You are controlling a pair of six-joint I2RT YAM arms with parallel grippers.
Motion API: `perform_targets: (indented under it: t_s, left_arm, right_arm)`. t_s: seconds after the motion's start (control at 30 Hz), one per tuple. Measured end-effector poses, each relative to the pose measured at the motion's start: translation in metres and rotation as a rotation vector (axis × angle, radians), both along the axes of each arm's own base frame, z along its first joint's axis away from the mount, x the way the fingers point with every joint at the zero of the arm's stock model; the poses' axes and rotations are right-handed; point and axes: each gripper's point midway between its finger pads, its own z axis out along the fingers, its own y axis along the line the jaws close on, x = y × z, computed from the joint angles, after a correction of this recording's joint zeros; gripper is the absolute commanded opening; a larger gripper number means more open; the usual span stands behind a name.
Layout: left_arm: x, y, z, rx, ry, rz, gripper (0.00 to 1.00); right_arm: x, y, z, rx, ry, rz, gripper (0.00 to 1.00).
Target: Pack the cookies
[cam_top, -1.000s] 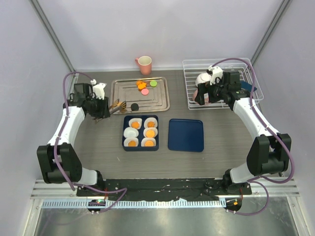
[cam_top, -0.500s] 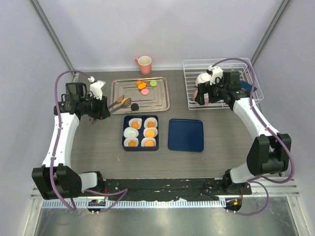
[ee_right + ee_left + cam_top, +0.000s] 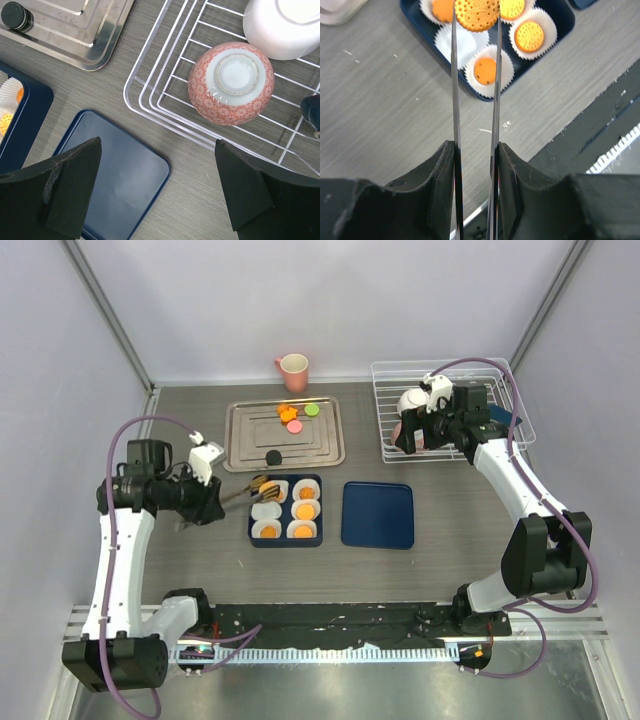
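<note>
My left gripper (image 3: 207, 502) (image 3: 476, 150) is shut on a pair of metal tongs (image 3: 238, 493) (image 3: 454, 90). The tong tips pinch a round orange cookie (image 3: 262, 483) (image 3: 477, 12) above the back left corner of the dark blue box (image 3: 320, 510) (image 3: 564, 21). Several white paper cups in the box hold orange cookies (image 3: 485, 70), and one cup (image 3: 465, 44) under the tongs looks empty. Orange (image 3: 285, 412), pink (image 3: 294, 426), green (image 3: 312, 409) and black (image 3: 271, 457) cookies lie on the steel tray (image 3: 322, 443). My right gripper (image 3: 408, 437) (image 3: 157, 175) hangs open and empty by the wire rack (image 3: 452, 390).
The box's blue lid (image 3: 378, 515) (image 3: 112, 175) lies flat to the right of the box. A pink mug (image 3: 293, 367) stands behind the tray. In the rack sit an upturned red patterned bowl (image 3: 231, 82) and a white vessel (image 3: 285, 25).
My left arm has swung from the tray's left edge toward the near side, carrying the tongs to the box's back left corner. The right arm has not moved.
</note>
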Motion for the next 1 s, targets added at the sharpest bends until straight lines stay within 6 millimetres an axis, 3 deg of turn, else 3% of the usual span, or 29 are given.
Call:
perform_targets:
  t_s: [0.13,0.33,1.0]
  left_arm:
    - [-0.017,0.000,-0.018,0.009,0.061,-0.030,0.29]
    - [-0.025,0.000,-0.032,0.017,0.096,-0.037,0.29]
    - [-0.004,0.008,-0.054,0.052,0.101,-0.034,0.32]
  right_arm:
    - [0.000,0.000,0.000,0.002,0.000,0.003,1.00]
    - [0.000,0.001,0.000,0.004,0.000,0.004,1.00]
    - [0.000,0.001,0.000,0.004,0.000,0.004,1.00]
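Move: My left hand already holds the tongs with a cookie pinched in their tips. The empty paper cup, left column middle of the dark blue box, lies about 6 cm ahead, 9 cm to the right and 18 cm below. The upper-left filled cup is about 5 cm farther out than the empty cup and 1 cm more to the right; the lower-left filled cup is some 5 cm nearer me. From my idle right hand, the empty cup is about 28 cm left, 14 cm back and 16 cm below. I lower my left hand about 5 cm, bringing the cookie in the tongs down towards the empty paper cup. While sinking I draw back a couple of centimetres, then ease forward almost as far, tipping the tongs some 5 degrees more steeply downward. My fingers keep their hold on the tongs, and the tongs stay closed on the cookie. ##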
